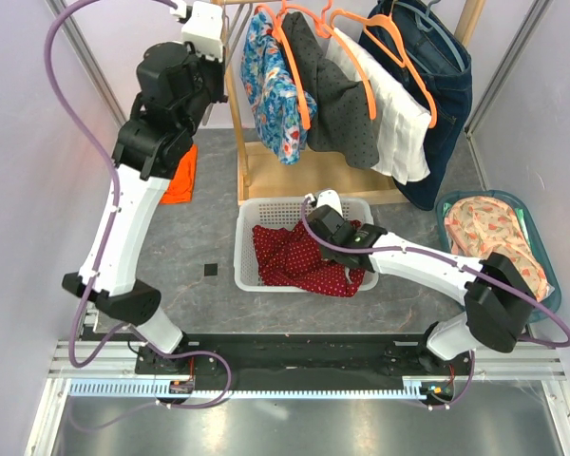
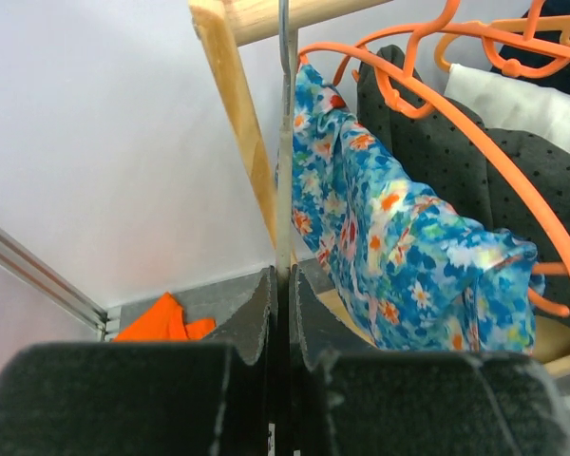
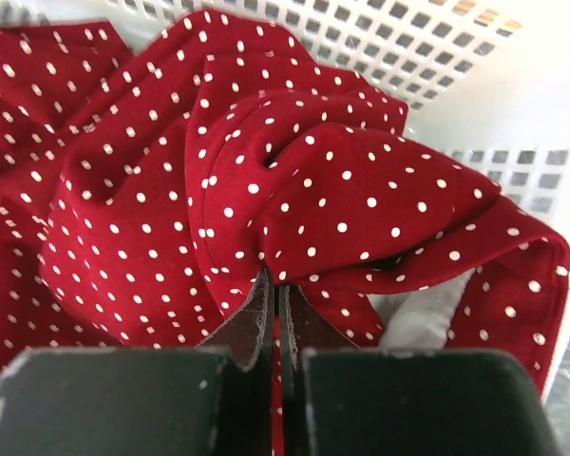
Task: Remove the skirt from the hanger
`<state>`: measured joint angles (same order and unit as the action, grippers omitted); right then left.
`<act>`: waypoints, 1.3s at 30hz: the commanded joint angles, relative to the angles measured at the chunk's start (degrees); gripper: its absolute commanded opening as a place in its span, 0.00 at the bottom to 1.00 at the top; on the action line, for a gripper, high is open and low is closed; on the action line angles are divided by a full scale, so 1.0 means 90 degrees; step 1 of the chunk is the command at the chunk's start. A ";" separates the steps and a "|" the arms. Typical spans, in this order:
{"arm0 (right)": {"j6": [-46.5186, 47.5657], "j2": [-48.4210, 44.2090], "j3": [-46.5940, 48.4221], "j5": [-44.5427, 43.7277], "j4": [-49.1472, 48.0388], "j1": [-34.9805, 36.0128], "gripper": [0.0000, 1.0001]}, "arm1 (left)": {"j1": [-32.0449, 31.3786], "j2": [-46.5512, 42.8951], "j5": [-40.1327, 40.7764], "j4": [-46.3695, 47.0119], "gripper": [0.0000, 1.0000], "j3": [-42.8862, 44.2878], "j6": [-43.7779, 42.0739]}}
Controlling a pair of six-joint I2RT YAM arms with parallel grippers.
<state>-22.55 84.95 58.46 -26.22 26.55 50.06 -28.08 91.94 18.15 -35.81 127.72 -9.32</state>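
Observation:
The red skirt with white dots (image 1: 290,255) lies crumpled in the white basket (image 1: 256,211). My right gripper (image 3: 275,290) is low in the basket and shut on a fold of the skirt (image 3: 313,171); in the top view its wrist (image 1: 328,223) sits over the basket's right side. My left gripper (image 2: 283,285) is raised at the wooden rack's left post (image 2: 237,123) and shut on a thin grey metal hanger wire (image 2: 285,142) that runs up to the rail. In the top view the left gripper (image 1: 209,24) is at the top edge. Other parts of that hanger show beside and below the gripper.
The wooden rack holds a blue floral garment (image 1: 275,85), a dark dotted one (image 1: 337,104) and a white one (image 1: 399,119) on orange hangers, and denim (image 1: 446,95) on a grey-blue one. An orange cloth (image 1: 180,180) lies left. A teal basket (image 1: 527,214) with floral cloth stands right.

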 commanded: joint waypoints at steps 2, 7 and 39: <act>-0.0385 -0.0015 -0.0157 0.0091 -0.0742 -0.0035 0.00 | -0.0006 0.0496 0.0219 0.0356 0.02 0.0847 -0.0273; -0.0464 0.0005 -0.0421 0.0256 -0.1123 -0.0045 0.00 | -0.0006 0.1170 0.0307 0.0434 0.02 0.1569 -0.0322; -0.0786 -0.0659 -0.1085 0.0911 -0.2023 -0.0045 0.48 | 0.0395 0.0615 -0.0327 0.0737 1.00 0.0643 0.0528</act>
<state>-29.82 79.70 46.33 -17.58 8.91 49.69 -23.42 106.19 17.43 -31.62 133.14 -6.39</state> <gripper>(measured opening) 0.396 0.993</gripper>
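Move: The left hand holds the emptied silver hanger; the rail it goes to is about 15 cm ahead, 2 cm right and some 8 cm up. The rack's left post tops out there, 2 cm left of the hand, and the floral garment hangs roughly 12 ahead, 11 right, 5 lower. The right hand pinches the skirt inside the white basket: skirt's middle about 2 cm back, 4 left, 3 below; basket's middle level, 4 left, 4 below. Forward about 10 cm between post and floral garment, the left hand takes the silver hanger to the rail, sinks some 6 cm, spreads its fingers wide off it and starts backing out. Meanwhile the right hand presses the skirt about 3 cm down into the basket, easing left and rolling some 15 degrees left side up, rises again, then opens nearly halfway. ##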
